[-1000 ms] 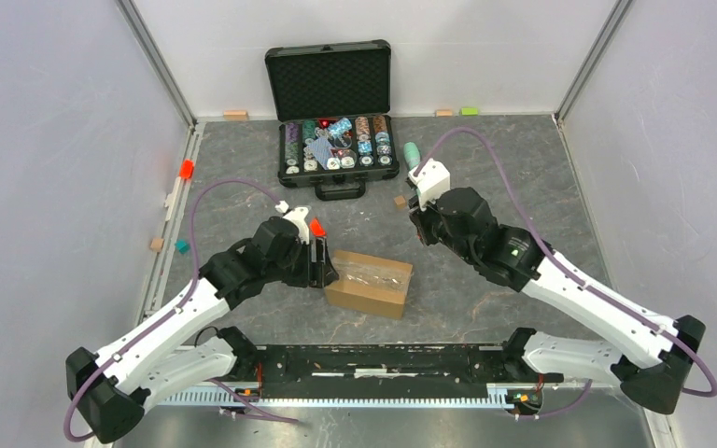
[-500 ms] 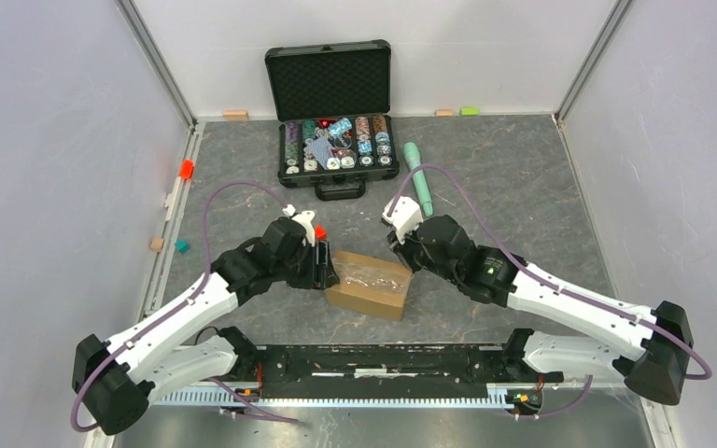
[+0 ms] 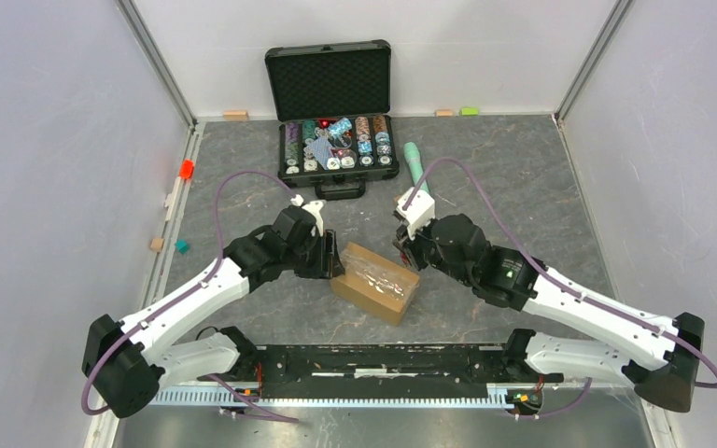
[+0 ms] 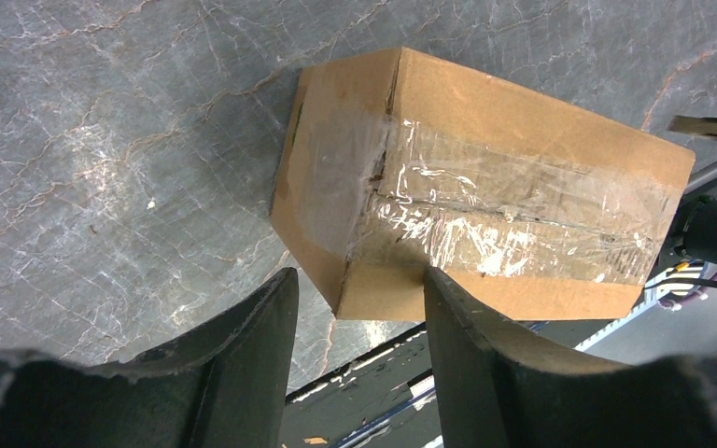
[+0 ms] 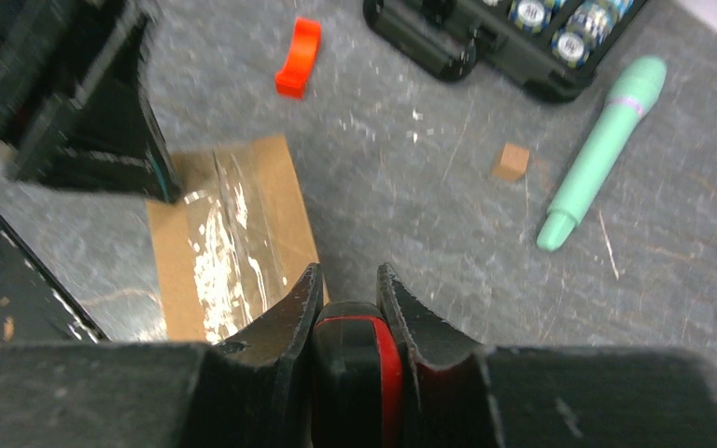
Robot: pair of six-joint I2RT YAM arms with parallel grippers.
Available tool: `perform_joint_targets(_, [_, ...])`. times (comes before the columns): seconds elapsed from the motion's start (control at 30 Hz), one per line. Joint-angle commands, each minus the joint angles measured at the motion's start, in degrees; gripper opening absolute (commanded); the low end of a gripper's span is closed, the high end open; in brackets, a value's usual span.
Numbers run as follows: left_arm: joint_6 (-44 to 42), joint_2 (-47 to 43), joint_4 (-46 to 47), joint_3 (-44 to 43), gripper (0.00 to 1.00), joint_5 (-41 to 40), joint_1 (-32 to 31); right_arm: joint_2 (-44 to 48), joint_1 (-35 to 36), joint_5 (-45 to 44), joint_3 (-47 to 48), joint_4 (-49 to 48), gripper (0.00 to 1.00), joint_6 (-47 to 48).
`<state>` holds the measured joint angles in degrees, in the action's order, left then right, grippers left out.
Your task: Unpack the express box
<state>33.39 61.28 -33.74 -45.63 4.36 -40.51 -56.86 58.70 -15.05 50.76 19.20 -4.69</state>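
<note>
The express box [image 3: 373, 280] is a small brown carton with glossy clear tape on top, lying skewed on the grey table between my two arms. My left gripper [image 3: 336, 264] is at its left end. In the left wrist view the fingers [image 4: 357, 280] straddle the near corner of the express box [image 4: 485, 187]: the right finger touches a side face, the left finger stands clear, jaws open. My right gripper [image 3: 409, 254] hovers by the box's far right end, shut on a black-and-red tool [image 5: 355, 364], with the express box [image 5: 233, 224] just ahead to the left.
An open black case of poker chips [image 3: 336, 191] stands at the back. A mint-green stick [image 5: 602, 149] and a small brown cube [image 5: 511, 161] lie right of it. An orange-red clip [image 5: 299, 56] lies near the case. A black rail [image 3: 373, 359] runs along the near edge.
The left jaws have narrowed around the box's corner and the box has turned askew. The right arm came forward from near the green stick to the box's right end.
</note>
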Motion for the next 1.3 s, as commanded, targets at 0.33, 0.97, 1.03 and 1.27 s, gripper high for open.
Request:
perform_joint_targets(0.33, [0.63, -1.23, -0.90, -2.94, 0.61, -1.50, 2.09, -6.82, 0.45, 5.54, 8.23, -17.80, 0.00, 0.36])
perform_joint_targets(0.97, [3.90, -3.26, 0.45, 5.36, 0.61, -1.58, 2.89, -9.65, 1.98, 12.13, -3.09, -37.19, 0.00, -1.76])
perform_joint_targets(1.03, [3.98, -3.53, 0.27, 5.61, 0.61, -1.52, 2.88, -10.00, 2.10, 12.21, -3.71, -38.83, 0.00, -1.63])
perform_joint_targets(1.27, [4.08, -3.98, -0.19, 5.48, 0.61, -1.37, 2.85, -11.37, 2.39, 12.37, -4.45, -42.27, 0.00, -1.39])
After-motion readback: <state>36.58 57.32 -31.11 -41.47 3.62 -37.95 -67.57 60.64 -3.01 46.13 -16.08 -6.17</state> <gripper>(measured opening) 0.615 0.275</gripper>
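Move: My right hand grips the red box cutter above the right end of the taped express box; the box's middle is some 5 cm to its left, 3 cm back and 17 cm below. The orange piece lies about 12 cm ahead and 19 cm left of that hand, the wooden cube about 17 cm straight ahead. From my open left hand, the box's middle is roughly 9 cm right, 2 cm back and 7 cm below. Keeping my grip on the cutter, I lift my right hand about 7 cm, swing it some 10 cm left over the box, then ease it down about 4 cm, levelling the fingers and turning them some 15 degrees counter-clockwise, to bring the blade tip to the tape seam near the box's left end. My left hand lifts briefly and settles back beside that end, a centimetre farther left, fingers still open. ##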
